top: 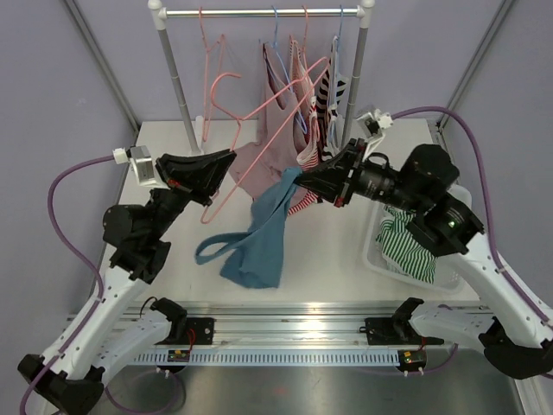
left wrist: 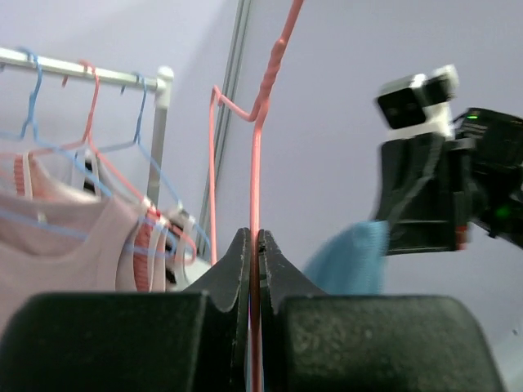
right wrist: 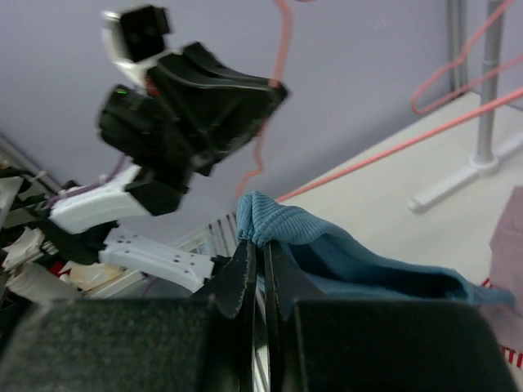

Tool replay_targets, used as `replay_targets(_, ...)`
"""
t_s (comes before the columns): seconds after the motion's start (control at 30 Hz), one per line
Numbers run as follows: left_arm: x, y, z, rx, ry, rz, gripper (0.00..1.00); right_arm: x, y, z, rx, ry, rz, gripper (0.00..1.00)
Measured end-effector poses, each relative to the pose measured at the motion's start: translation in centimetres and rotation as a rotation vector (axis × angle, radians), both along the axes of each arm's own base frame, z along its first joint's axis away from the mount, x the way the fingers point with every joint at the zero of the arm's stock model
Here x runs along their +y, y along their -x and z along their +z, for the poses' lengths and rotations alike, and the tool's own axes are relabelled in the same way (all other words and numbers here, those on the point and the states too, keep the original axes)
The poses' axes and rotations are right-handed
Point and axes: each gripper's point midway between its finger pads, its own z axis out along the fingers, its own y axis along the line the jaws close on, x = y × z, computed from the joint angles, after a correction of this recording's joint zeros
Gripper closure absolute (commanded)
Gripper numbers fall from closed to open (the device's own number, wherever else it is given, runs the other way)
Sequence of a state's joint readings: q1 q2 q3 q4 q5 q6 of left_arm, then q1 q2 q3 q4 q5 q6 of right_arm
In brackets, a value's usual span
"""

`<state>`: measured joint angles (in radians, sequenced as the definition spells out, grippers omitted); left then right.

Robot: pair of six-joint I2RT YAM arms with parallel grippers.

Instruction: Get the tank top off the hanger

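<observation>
A blue tank top (top: 259, 238) hangs from my right gripper (top: 301, 178), which is shut on its bunched top edge (right wrist: 274, 229); its lower part hangs free above the white table. My left gripper (top: 232, 161) is shut on the wire of a pink hanger (top: 259, 147), which slants up to the right, apart from the tank top. In the left wrist view the pink wire (left wrist: 254, 188) runs up from between the jaws, with the blue cloth (left wrist: 353, 260) to the right. The two grippers are close together above the table's middle.
A white rail (top: 259, 13) at the back carries several hangers with pink and striped garments (top: 302, 104). A clear bin (top: 380, 251) at the right holds a green striped garment (top: 410, 246). The rack's posts stand at the back of the table (top: 346, 251).
</observation>
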<state>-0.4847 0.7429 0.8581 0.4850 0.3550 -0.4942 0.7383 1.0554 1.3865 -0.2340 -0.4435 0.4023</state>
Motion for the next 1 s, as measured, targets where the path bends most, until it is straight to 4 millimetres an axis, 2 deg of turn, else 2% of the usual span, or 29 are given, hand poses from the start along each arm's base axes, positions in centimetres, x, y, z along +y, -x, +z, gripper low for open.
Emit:
replay_targets(0.07,-0.4,-0.9,0.9,-0.042,0.032,0.014,1.00,-0.7,1.7,2.5,-0.044,-0.036,0.038,1.00)
replay_targets(0.13,-0.1,-1.7,1.9,-0.078,0.066,0.055,1.00,-1.5,3.0,4.2,-0.078,-0.061,0.060,1.00)
replay_targets(0.23,1.1,-2.2,3.0,-0.098,0.106,0.128,1.00,-1.8,3.7,3.4,-0.073,-0.058,0.079,1.00)
replay_targets(0.3,2.1,-2.3,3.7,-0.093,0.124,0.175,1.00,-1.5,3.5,1.1,-0.029,-0.030,0.083,1.00)
replay_targets(0.37,3.2,-2.1,4.1,-0.074,0.137,0.221,1.00,-0.8,2.5,-2.8,0.044,0.022,0.071,1.00)
replay_targets(0.47,4.8,-2.1,3.8,-0.014,0.137,0.296,1.00,0.2,0.5,-9.9,0.182,0.133,0.025,1.00)
replay_targets(0.57,5.7,-2.6,3.6,0.050,0.114,0.352,1.00,-0.2,-0.7,-17.0,0.317,0.256,-0.058,1.00)
replay_targets(0.67,5.8,-3.5,2.6,0.111,0.077,0.387,1.00,-0.6,-0.9,-20.1,0.373,0.309,-0.104,1.00)
replay_targets(0.73,5.6,-4.6,1.3,0.163,0.041,0.407,1.00,-0.5,-0.9,-20.3,0.376,0.317,-0.114,1.00)
replay_targets(0.83,5.0,-6.5,-0.5,0.252,-0.030,0.436,1.00,0.4,-0.8,-18.8,0.360,0.312,-0.098,1.00)
replay_targets(1.0,4.2,-9.4,-1.6,0.372,-0.117,0.482,1.00,2.7,-1.7,-12.5,0.268,0.242,-0.071,1.00)
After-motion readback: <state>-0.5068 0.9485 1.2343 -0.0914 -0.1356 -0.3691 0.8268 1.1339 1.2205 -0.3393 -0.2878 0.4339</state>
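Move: The blue tank top, already off its hanger, dangles from the right fingers, its middle about 5 cm back, 11 cm left and 19 cm below that hand; the laundry basket lies 14 cm ahead, 40 cm right and 45 cm below. The hanger in the left hand is bound for the rack bar some 42 cm ahead, 8 cm left and about 6 cm above; an empty hanger hangs 42 cm ahead, 9 cm left, 19 cm down, the mauve tank top 40 cm ahead, 9 cm right, 30 cm down. The blue tank top, still pinched near its edge, is flicked by the right hand: a small lift up and back, a quick drop of about 24 cm towards the table, then a partial rise. Meanwhile the left hand keeps its hold on the pink hanger and carries it some 9 cm forward and a little left towards the bar, rising then sinking, turning counter-clockwise nearly 30 degrees. ##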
